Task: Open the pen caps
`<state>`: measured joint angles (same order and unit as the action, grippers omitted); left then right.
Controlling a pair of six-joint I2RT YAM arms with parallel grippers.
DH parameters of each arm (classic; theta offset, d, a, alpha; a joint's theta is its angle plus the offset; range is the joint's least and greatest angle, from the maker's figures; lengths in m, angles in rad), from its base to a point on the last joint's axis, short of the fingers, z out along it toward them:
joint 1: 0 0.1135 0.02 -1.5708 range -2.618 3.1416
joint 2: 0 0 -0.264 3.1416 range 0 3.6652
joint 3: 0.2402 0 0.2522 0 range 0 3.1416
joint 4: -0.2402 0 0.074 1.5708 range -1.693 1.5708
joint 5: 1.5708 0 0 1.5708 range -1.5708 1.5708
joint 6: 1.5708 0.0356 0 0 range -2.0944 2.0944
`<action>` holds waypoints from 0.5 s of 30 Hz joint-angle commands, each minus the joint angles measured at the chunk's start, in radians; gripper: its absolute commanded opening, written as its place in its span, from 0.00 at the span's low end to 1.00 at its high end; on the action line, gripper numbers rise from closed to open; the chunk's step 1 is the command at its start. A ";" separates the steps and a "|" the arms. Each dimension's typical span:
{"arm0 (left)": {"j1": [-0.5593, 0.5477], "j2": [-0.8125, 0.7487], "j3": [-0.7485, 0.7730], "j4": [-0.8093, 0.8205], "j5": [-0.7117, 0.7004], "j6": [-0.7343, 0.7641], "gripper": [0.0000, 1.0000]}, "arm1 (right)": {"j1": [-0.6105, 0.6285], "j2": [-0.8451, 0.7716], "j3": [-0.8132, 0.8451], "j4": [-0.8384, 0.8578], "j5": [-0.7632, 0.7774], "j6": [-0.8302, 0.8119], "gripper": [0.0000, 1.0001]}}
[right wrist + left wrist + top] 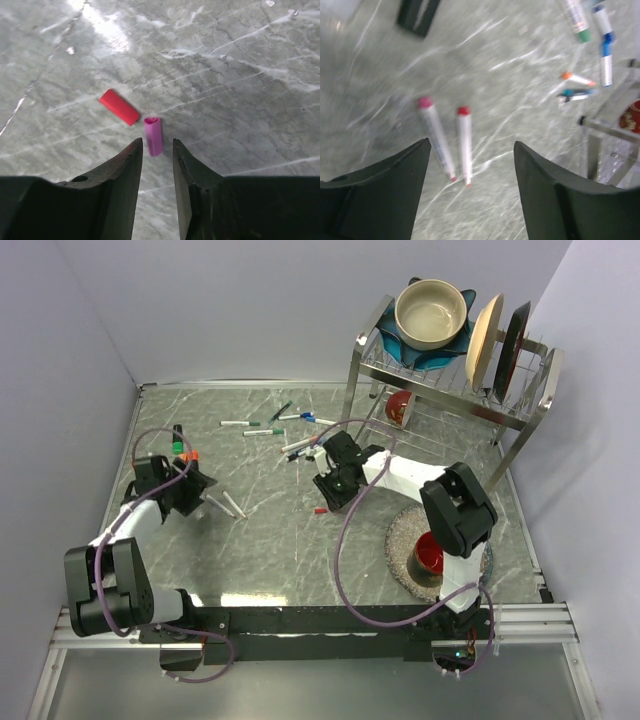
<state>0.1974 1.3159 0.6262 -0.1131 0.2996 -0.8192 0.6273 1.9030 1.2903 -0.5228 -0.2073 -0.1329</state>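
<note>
My left gripper (472,144) hangs open over two uncapped white markers, one with a pink end (436,137) and one with a red end (465,147); both lie side by side on the table. Nothing is between its fingers. My right gripper (156,142) stands narrowly open just above the table. A pink pen cap (153,135) lies free in front of its fingertips, with a red pen cap (119,106) beside it. From above, the left gripper (203,490) is at the left and the right gripper (325,498) is mid-table by the red cap (320,510).
Several capped markers (263,431) lie scattered at the back of the table. Black markers with green (177,446) and orange (191,455) ends sit at the far left. A dish rack (450,390) with a bowl and plates stands back right. A red cup (428,555) rests on a round mat.
</note>
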 commanded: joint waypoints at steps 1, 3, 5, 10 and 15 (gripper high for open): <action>0.034 -0.021 0.131 -0.039 0.032 0.107 0.74 | -0.012 -0.129 0.017 -0.011 -0.064 -0.072 0.39; 0.039 -0.004 0.206 -0.051 0.023 0.135 0.77 | -0.011 -0.159 0.009 -0.014 -0.093 -0.089 0.39; 0.039 0.051 0.306 -0.095 -0.005 0.187 0.77 | -0.012 -0.200 0.003 -0.014 -0.127 -0.108 0.40; 0.017 0.241 0.521 -0.264 -0.117 0.316 0.77 | -0.014 -0.281 -0.017 0.003 -0.179 -0.117 0.40; -0.015 0.364 0.639 -0.382 -0.260 0.371 0.72 | -0.012 -0.318 -0.029 0.017 -0.214 -0.116 0.40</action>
<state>0.2085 1.6238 1.2125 -0.3565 0.1593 -0.5365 0.6228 1.6283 1.2800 -0.5301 -0.3710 -0.2314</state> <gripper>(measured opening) 0.744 0.401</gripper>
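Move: The left hand's next thing is seemingly the thick green-capped marker, about 15 cm ahead, 8 cm left and 5 cm below. Nearer lie the orange-capped black marker, some 8 cm ahead and 4 cm left, and the coral-capped one, 7 cm ahead and 7 cm left. The right hand hovers just above the loose pink cap, 2 cm below it, with the red cap 3 cm farther left; the green-capped marker lies roughly 18 cm ahead and 40 cm left of it. Forward and to its left, the left hand swings quickly away from the two uncapped white pens, about 12 cm across the table towards the green-capped marker, arching up some 8 cm and then starting to sink, left side rolling up, fingers staying wide open. The right hand rises about 11 cm almost straight up off the pink cap, tilting some 15 degrees, fingers still part open and empty. ##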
